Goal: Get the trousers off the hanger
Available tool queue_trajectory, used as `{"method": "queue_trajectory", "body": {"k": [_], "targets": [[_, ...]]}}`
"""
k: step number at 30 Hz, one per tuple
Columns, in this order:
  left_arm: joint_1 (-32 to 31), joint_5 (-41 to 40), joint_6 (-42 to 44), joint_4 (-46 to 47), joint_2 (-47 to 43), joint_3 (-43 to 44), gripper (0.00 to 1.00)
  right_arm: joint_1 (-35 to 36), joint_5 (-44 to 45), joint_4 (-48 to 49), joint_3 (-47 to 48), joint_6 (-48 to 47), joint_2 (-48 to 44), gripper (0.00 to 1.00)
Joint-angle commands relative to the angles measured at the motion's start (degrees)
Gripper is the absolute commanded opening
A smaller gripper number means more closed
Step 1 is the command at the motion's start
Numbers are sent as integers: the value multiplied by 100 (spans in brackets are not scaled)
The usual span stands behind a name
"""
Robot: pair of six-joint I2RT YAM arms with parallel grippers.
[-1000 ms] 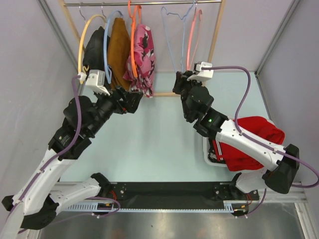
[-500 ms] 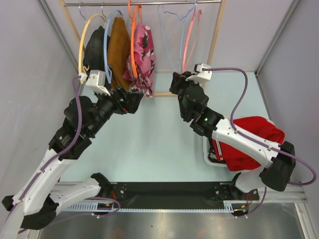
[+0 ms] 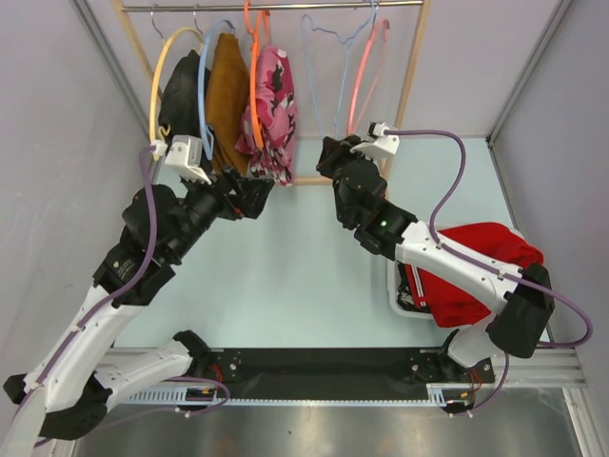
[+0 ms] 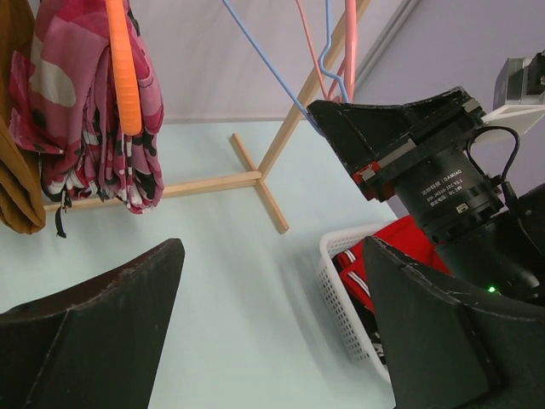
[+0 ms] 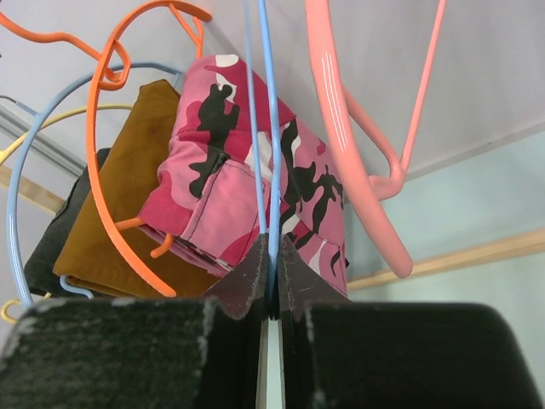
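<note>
The black trousers point(image 3: 181, 95) hang on a yellow hanger point(image 3: 162, 59) at the rail's left end; in the right wrist view only their dark edge point(image 5: 47, 251) shows. The red trousers point(image 3: 487, 257) lie in a white basket point(image 3: 394, 286) at the right and also show in the left wrist view point(image 4: 379, 260). My right gripper point(image 3: 328, 157) is shut on the bottom of an empty light-blue wire hanger point(image 5: 264, 128), the fingertips point(image 5: 289, 260) pinched on the wire. My left gripper point(image 3: 259, 190) is open and empty, below the pink garment.
A mustard-brown garment point(image 3: 228, 90) hangs on a light-blue hanger, and a pink camouflage garment point(image 3: 271, 100) on an orange hanger point(image 3: 253, 76). An empty pink hanger point(image 3: 366, 71) hangs beside the blue wire one. The wooden rack's foot bar point(image 4: 204, 183) lies on the table.
My right gripper has moved a little to the left, pulling the bottom of the blue wire hanger with it. The left arm has not moved.
</note>
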Motion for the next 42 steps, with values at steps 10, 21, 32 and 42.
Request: {"method": "queue_trajectory", "body": {"k": [10, 21, 32, 42], "targets": [[-11, 676, -31, 239, 106, -68, 92, 395, 607, -1055, 630, -229, 72, 13], [-11, 1863, -339, 326, 748, 117, 92, 668, 466, -2736, 1272, -634, -155, 57], [-20, 3083, -347, 511, 907, -111, 95, 1256, -43, -3862, 922, -398, -1104, 87], [-55, 4842, -1358, 2995, -24, -2228, 96, 1705, -1798, -2915, -1476, -185, -3309, 100]]}}
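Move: Up on the rack, the rail spot where the blue hanger already hooks lies about 20 cm ahead, 9 right and 17 above the right hand, whose shut fingers hold the hanger's near end. The pink hanger's middle is some 12 cm ahead, 8 right and 8 up; the pink camouflage trousers 16 ahead, 11 left, 10 lower. From the open, empty left hand, those trousers lie roughly 24 cm ahead, 5 right and 12 lower, the rail spot 29 ahead, 25 right, 16 up. Letting go of the blue hanger's near end, the right hand eases back, opens wide and speeds straight back from the rack by about 15 cm, its left side rolling down some 20 degrees while it swings as much counter-clockwise. The left hand, still open and empty, sweeps about 10 cm right, also back and down, turning some 40 degrees clockwise away from the camouflage trousers. ##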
